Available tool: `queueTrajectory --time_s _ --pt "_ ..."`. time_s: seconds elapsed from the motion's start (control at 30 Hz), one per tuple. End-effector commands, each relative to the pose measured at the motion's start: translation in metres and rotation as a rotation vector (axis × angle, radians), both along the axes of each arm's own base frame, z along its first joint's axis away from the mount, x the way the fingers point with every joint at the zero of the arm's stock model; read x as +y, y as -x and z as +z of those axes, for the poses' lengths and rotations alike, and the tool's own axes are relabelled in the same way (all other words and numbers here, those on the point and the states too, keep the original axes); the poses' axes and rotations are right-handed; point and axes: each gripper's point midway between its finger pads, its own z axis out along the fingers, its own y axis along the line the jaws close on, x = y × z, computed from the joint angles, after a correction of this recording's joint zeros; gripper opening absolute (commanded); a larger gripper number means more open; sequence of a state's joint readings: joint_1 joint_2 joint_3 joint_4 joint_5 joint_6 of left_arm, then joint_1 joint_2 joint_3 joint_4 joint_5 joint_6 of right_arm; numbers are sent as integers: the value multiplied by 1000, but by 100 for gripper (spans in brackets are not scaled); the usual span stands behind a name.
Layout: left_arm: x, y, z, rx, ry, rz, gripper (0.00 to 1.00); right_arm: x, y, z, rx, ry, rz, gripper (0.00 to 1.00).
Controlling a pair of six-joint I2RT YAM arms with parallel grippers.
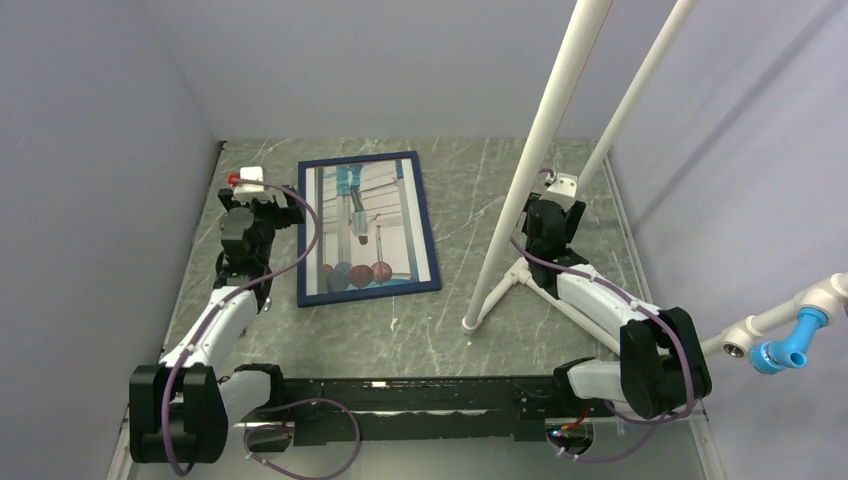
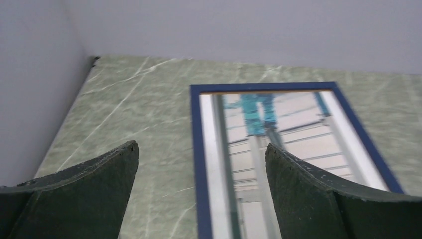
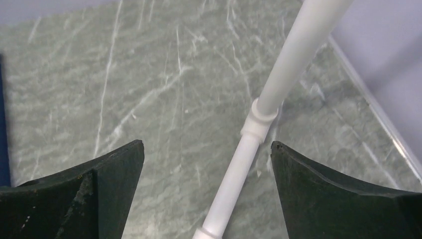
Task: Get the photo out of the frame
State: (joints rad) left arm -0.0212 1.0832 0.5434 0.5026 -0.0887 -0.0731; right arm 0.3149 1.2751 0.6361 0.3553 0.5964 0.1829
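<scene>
The navy-blue frame [image 1: 428, 215] lies face up on the marble table, left of centre. The photo [image 1: 365, 225] sits inside it, teal trousers at the far end, red and blue balls at the near end. In the left wrist view the frame [image 2: 197, 164] and photo [image 2: 293, 144] lie just ahead. My left gripper [image 1: 262, 200] is open and empty, just left of the frame's left edge; its jaws [image 2: 201, 149] point nearly level, well above the table. My right gripper [image 1: 545, 212] is open and empty, well right of the frame, over a white pipe [image 3: 239, 169].
Two tall white poles [image 1: 535, 150] rise from a white pipe base [image 1: 520, 275] right of the frame, close to the right arm. Grey walls enclose the table on the left, back and right. A white and blue pipe fitting [image 1: 790, 335] sticks in at the right.
</scene>
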Motion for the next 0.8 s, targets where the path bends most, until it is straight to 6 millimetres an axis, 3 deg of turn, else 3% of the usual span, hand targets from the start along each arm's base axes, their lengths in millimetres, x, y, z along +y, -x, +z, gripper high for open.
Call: queueTrajectory --time_s 0.0,0.1,0.23,0.3,0.43,0.6,0.77 --pt "-40 8 32 -41 79 -212 99 6 0 -11 80 -89 -32 100" --pt "-44 15 46 -72 116 -218 99 22 -9 -9 149 -155 -12 100" --pt "-41 24 55 -101 209 -152 99 47 -12 -27 382 -149 94 100" --pt "-46 29 55 -70 171 -187 99 66 -11 -37 409 -177 211 100" --pt "-36 34 55 44 188 -118 99 109 -7 -44 460 -282 436 100" --pt "-61 35 47 112 163 -266 99 153 -3 -50 513 -415 637 99" --pt "-93 33 47 157 195 -445 98 191 4 -68 585 -466 757 95"
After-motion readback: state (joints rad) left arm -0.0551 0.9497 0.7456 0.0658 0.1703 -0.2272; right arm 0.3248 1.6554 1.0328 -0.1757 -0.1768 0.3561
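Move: Below the left hand, by about 21 cm, lies the photo frame, its middle some 10 cm farther out and 16 cm to the right. From the right hand that middle is about 10 cm ahead and 41 cm left, 15 cm lower; the frame's right edge runs about 26 cm left. The leaning pole's foot stands 17 cm left and 15 cm back of the right hand, the pipe tee 4 cm left and 3 cm back. Swinging left under the leaning pole towards the frame's right edge, the open right hand travels some 15 cm and, after a brief reach forward and back, sinks about 9 cm, tipping its fingers down and turning counter-clockwise some 35 degrees. The open left hand draws left and back, rising about 5 cm before dipping slightly, and turns clockwise. ##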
